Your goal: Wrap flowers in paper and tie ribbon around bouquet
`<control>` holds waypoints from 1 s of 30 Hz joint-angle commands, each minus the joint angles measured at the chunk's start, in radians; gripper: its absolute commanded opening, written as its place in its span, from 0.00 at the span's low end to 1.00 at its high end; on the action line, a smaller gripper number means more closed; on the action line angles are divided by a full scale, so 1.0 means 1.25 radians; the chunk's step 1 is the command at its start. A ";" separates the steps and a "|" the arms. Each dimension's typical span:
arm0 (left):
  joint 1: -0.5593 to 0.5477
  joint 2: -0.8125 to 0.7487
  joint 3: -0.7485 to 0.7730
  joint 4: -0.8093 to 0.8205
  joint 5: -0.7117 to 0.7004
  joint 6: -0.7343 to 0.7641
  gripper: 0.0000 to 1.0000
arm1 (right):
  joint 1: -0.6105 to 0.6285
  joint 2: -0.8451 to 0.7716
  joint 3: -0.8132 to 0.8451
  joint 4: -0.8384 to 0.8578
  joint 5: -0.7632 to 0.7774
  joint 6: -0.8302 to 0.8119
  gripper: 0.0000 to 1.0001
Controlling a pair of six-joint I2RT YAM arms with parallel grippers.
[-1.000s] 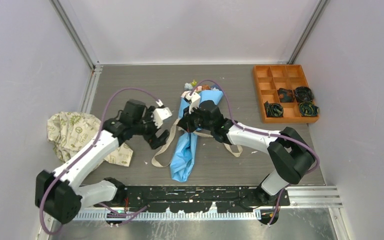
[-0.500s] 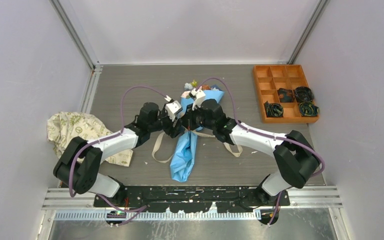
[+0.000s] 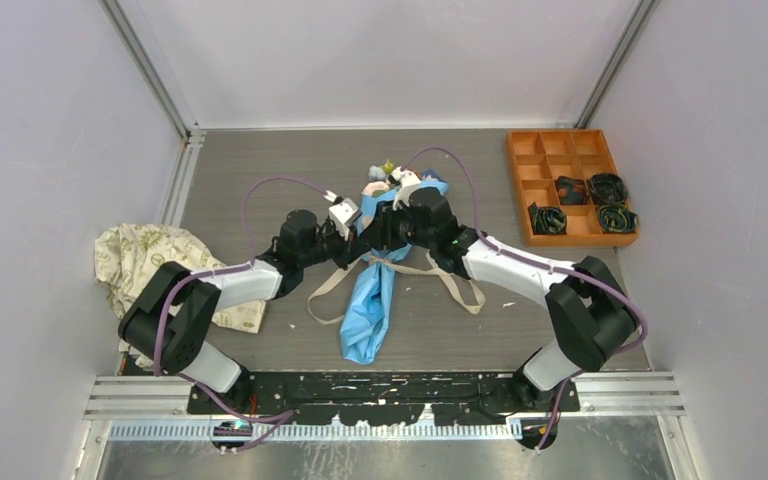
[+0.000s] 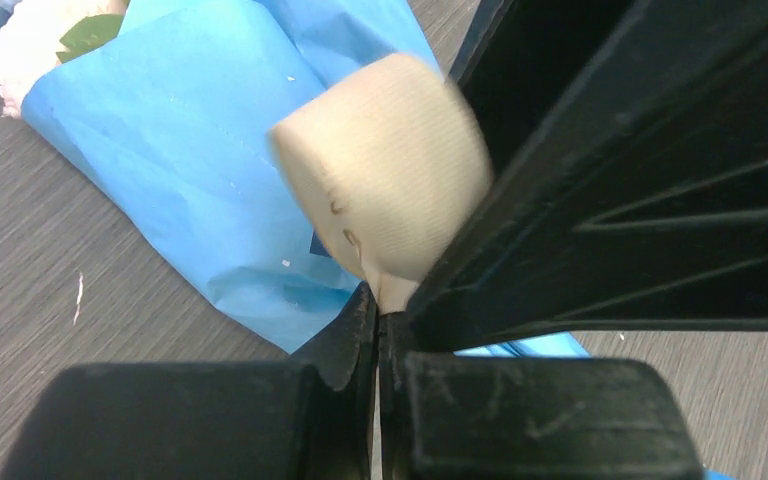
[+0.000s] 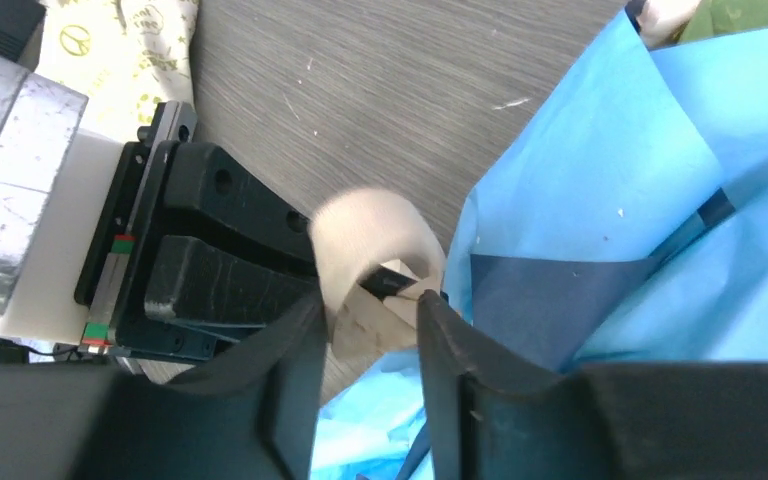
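The bouquet, a light blue paper [image 3: 368, 300] cone, lies in the middle of the table with the flowers [image 3: 380, 176] at its far end. The beige ribbon [image 3: 325, 290] crosses the cone, and its tails trail off to the left and right. Above the cone's middle, my left gripper [image 3: 360, 243] is shut on a loop of ribbon [image 4: 385, 190], pinched at the tips [image 4: 378, 310]. My right gripper [image 5: 370, 320] faces it, open. The same ribbon loop [image 5: 370, 230] sits loosely between its parted fingers. Paper [image 5: 600, 180] fills the background.
An orange compartment tray [image 3: 522, 200] with small dark coils [image 3: 608, 188] stands at the back right. A crumpled cream cloth with green print [image 3: 145, 260] lies at the left. Grey walls close in on three sides.
My left arm has swung right to the bouquet and shut on the ribbon loop. My right gripper's jaws have parted from the ribbon. The ribbon tails have shifted slightly.
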 commanded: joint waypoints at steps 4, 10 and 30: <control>0.000 0.008 -0.018 0.132 0.016 -0.002 0.00 | -0.061 -0.178 0.147 -0.509 0.208 -0.002 0.57; -0.026 -0.003 -0.056 0.168 0.042 0.087 0.00 | -0.198 -0.200 0.039 -0.804 0.371 0.219 0.58; -0.050 -0.022 -0.074 0.150 0.048 0.104 0.00 | -0.200 -0.176 -0.052 -0.927 0.451 0.324 0.64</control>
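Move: Pinched at the left fingertips, with the right fingers just parting around it, is the ribbon loop above the bouquet. The bend of the loose right-hand ribbon tail lies on the table, roughly 23 cm to the right hand's right, 13 cm back and 16 cm below. The bouquet's tied waist is some 5 cm back, 1 cm right and 12 cm below that hand. From the left hand the tail's bend is about 28 cm right, 12 cm back and 11 cm below. Letting go of the ribbon loop, the right hand opens wider and sweeps some 25 cm to the right, rising slightly first, then drops a net 12 cm or so and draws back about 10 cm towards the bend of the loose tail, wrist turning clockwise until the open fingers point down. The left hand keeps its pinch and eases about 3 cm back and a little down. ##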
